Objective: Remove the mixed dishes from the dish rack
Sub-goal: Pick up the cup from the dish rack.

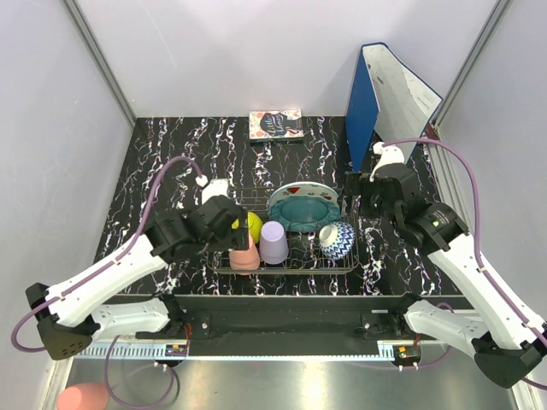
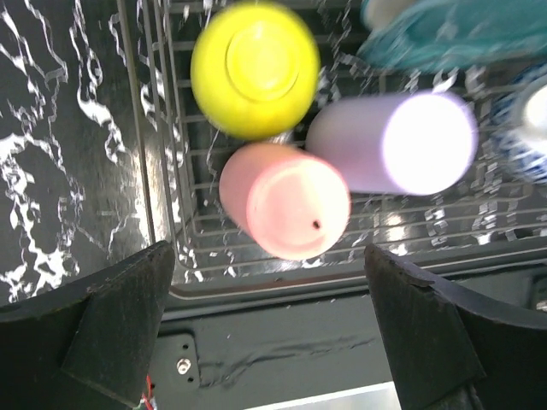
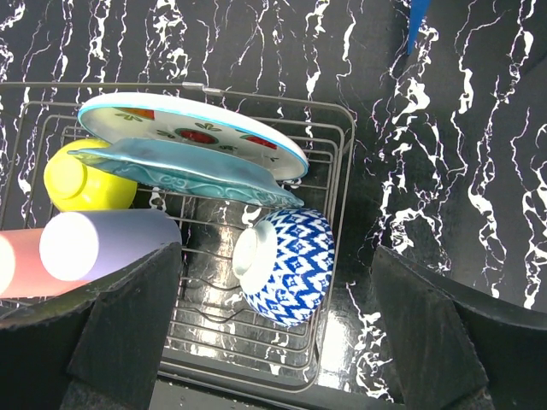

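Observation:
The grey wire dish rack [image 1: 291,270] holds all the dishes. A pink cup [image 1: 244,255] and a lilac cup [image 1: 274,243] stand upside down at its front left, with a yellow-green bowl [image 1: 253,225] behind them. A teal scalloped plate [image 1: 301,213] leans on a white plate [image 1: 301,189] at the back. At the right lies a blue-white bowl [image 1: 338,240] on its side. My left gripper [image 2: 269,256] hangs open above the pink cup [image 2: 286,201]. Open too, my right gripper [image 3: 275,256] hovers over the blue-white bowl [image 3: 286,265] at the rack's right end.
A blue binder [image 1: 363,107] stands open at the back right, close behind my right arm. A patterned book [image 1: 276,125] lies at the back centre. Grey walls close in the black marbled table [image 1: 162,162] on three sides. A pink object [image 1: 81,397] sits below the table's front edge.

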Available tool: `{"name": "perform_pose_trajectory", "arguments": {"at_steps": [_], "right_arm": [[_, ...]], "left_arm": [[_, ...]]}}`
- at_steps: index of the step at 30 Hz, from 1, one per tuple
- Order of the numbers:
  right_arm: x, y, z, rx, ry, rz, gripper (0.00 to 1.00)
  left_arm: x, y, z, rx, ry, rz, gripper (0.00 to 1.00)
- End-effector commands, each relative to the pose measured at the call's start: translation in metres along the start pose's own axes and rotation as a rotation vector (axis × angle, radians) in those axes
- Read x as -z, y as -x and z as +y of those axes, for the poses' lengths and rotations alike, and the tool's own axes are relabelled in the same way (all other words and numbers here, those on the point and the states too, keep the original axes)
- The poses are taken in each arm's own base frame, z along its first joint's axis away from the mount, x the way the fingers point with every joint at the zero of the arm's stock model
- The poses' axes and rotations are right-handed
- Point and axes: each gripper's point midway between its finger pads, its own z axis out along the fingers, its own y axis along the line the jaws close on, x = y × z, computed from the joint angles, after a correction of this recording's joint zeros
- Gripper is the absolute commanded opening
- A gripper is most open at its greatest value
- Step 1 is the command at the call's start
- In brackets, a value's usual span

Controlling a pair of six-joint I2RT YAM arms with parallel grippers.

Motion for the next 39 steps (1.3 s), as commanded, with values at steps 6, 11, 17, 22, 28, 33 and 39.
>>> {"name": "perform_pose_trajectory", "arguments": {"at_steps": [6,11,17,22,28,33,39], "right_arm": [[0.0,0.006,0.007,-0.027,0.025,-0.029,1.0],[0.0,0.004,0.005,-0.025,0.016,-0.024,1.0],[-0.003,0.003,0.004,-0.016,0.005,-0.015,1.0],[-0.006,0.003,0.003,-0.008,-0.005,-0.011,1.0],[-0.013,0.0,0.004,-0.007,-0.011,0.004,1.0],[-0.016,0.0,0.005,-0.014,-0.009,0.005,1.0],[-0.015,0.007,0.01,-0.019,0.007,-0.008,1.0]], "left_arm": [[-0.025,-0.01,-0.018,0.002,-0.015,0.005,0.96],[-0.042,-0.018,-0.023,-0.011,-0.009,0.026,0.96],[-0.055,-0.023,-0.027,-0.028,0.01,0.045,0.95],[-0.058,-0.022,-0.025,-0.029,0.023,0.037,0.9],[-0.06,-0.025,-0.023,-0.039,0.031,0.043,0.62],[-0.058,-0.025,-0.022,-0.047,0.021,0.039,0.33],[-0.022,0.007,-0.019,-0.06,0.011,-0.033,0.0]]}}
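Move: The pink cup, leaning base-up at the near left end of the rack, lies about 3 cm ahead of the left hand, 3 cm to its right and some 9 cm below it. The yellow cup stands about 6 cm farther out than the pink one, and the purple cup some 7 cm to the right of the pink one and 1 cm farther out. From the right hand the pink cup is roughly 23 cm left, 9 cm back and 12 cm down. With its fingers wide open, the left hand sinks about 6 cm and slides some 3 cm to the right as it goes down, until its fingers straddle the upturned base end of the pink cup, one on the left side and one on the right, clear of the yellow and purple cups. There it stops and closes by about a third of its opening, pinching the cup just below its base, and keeps that grip with the wrist's tilt hardly changed. ##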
